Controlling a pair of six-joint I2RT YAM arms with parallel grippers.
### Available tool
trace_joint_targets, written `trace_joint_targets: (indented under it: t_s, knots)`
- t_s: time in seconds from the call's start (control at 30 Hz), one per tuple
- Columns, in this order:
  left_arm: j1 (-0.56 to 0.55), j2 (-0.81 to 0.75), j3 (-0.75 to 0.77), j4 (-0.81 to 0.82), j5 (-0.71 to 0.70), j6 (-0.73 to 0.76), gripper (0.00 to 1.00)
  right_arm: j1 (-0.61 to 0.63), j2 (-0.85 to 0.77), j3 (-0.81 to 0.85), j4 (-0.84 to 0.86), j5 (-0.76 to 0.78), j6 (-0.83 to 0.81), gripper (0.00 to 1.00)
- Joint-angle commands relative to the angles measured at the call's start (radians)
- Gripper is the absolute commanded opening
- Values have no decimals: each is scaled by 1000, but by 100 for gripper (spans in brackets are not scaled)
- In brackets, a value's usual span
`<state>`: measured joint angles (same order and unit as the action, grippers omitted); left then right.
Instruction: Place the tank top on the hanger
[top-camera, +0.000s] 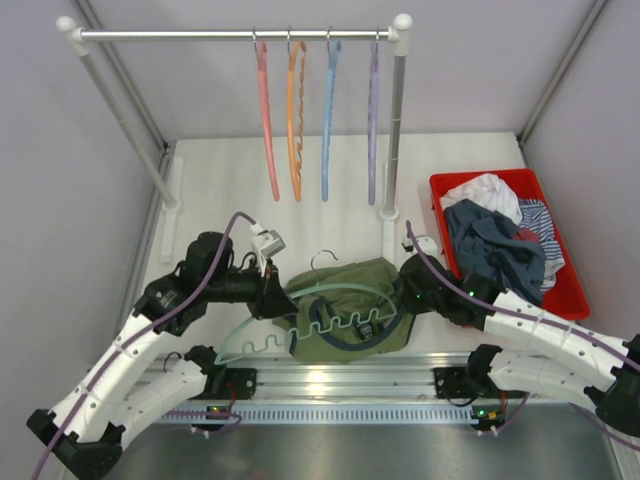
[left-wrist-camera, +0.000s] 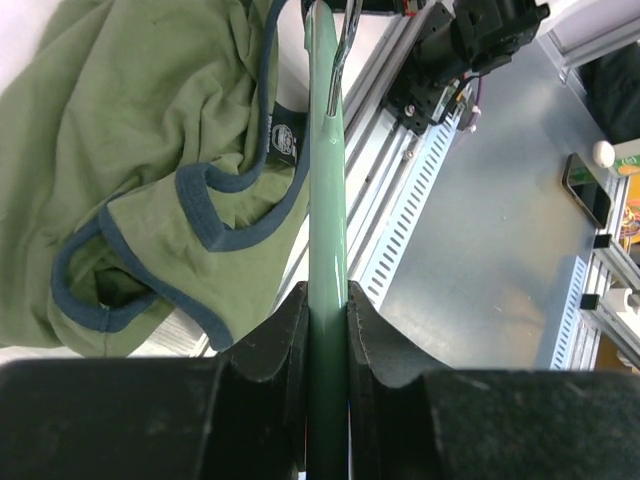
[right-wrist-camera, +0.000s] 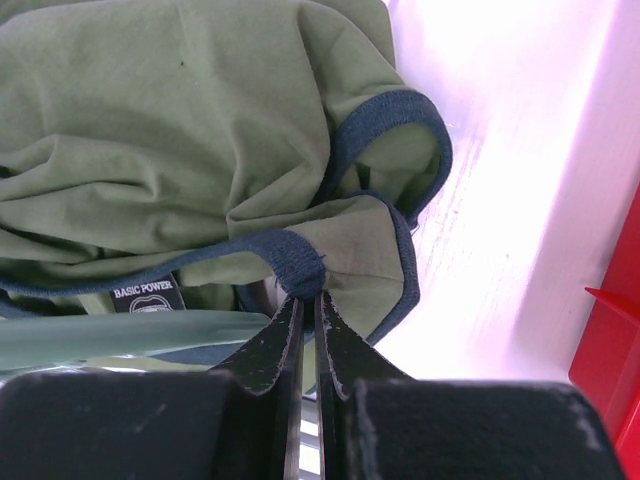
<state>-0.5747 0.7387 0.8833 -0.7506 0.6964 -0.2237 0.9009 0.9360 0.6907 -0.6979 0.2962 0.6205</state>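
The olive-green tank top (top-camera: 352, 285) lies crumpled on the table between the two arms, its navy trim showing. The thin green hanger (top-camera: 262, 335) lies across it, its wavy edge over the cloth and its left end sticking out towards the front left. My left gripper (left-wrist-camera: 327, 295) is shut on the hanger (left-wrist-camera: 327, 190), clamping the bar between both pads beside the shirt (left-wrist-camera: 130, 120). My right gripper (right-wrist-camera: 309, 296) is shut on a bunched fold of navy trim at the edge of the tank top (right-wrist-camera: 180, 120). The hanger (right-wrist-camera: 100, 335) runs over the cloth to its left.
At the back, a clothes rail (top-camera: 235, 34) holds pink (top-camera: 267, 120), orange (top-camera: 295, 120), blue (top-camera: 328, 120) and purple (top-camera: 373, 120) hangers. A red bin (top-camera: 560, 290) with several garments stands at the right. An aluminium rail (top-camera: 330, 378) runs along the near edge.
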Motion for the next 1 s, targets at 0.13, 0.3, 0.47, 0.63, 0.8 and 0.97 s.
trace_joint_targets:
  t_s: [0.13,0.3,0.47,0.63,0.8,0.97]
  knots:
    - [-100,39,-17,158,-112,-36,0,-7,-22,76,-6,15,-18,0]
    - [-163,88,6,200,-164,-20,0,-7,-39,90,-28,12,-30,0]
    - [-221,119,-20,311,-202,-20,0,-7,-37,115,-37,-3,-36,0]
    - [-241,148,-56,413,-209,-14,0,-7,-49,141,-40,-32,-38,0]
    - [-248,166,-96,514,-199,-5,0,-7,-58,155,-41,-42,-39,0]
    - [-248,174,-164,638,-186,-12,0,-7,-31,196,-49,-35,-62,0]
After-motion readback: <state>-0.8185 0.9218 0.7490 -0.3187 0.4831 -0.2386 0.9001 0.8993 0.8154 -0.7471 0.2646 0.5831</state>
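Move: Some 22 cm to the right of the left hand, about 6 cm farther out and 12 cm lower, the tank top's strap is already pinched by the right fingers. The tank top's body lies 10 cm to the left hand's right, 6 cm ahead and 16 cm below. From the right hand, the tip of the held green hanger is only about 2 cm left and 2 cm back, nearly level, with the neck tag 8 cm left, 4 cm back and 3 cm below. Feeding the green hanger's tip into the strap opening, the left hand keeps its grip and travels about 6 cm right while sinking and reaching slightly forward, its wrist turning a little. The right fingers stay pinched on the navy trim and lift about 5 cm, bringing the strap up over the incoming tip. ##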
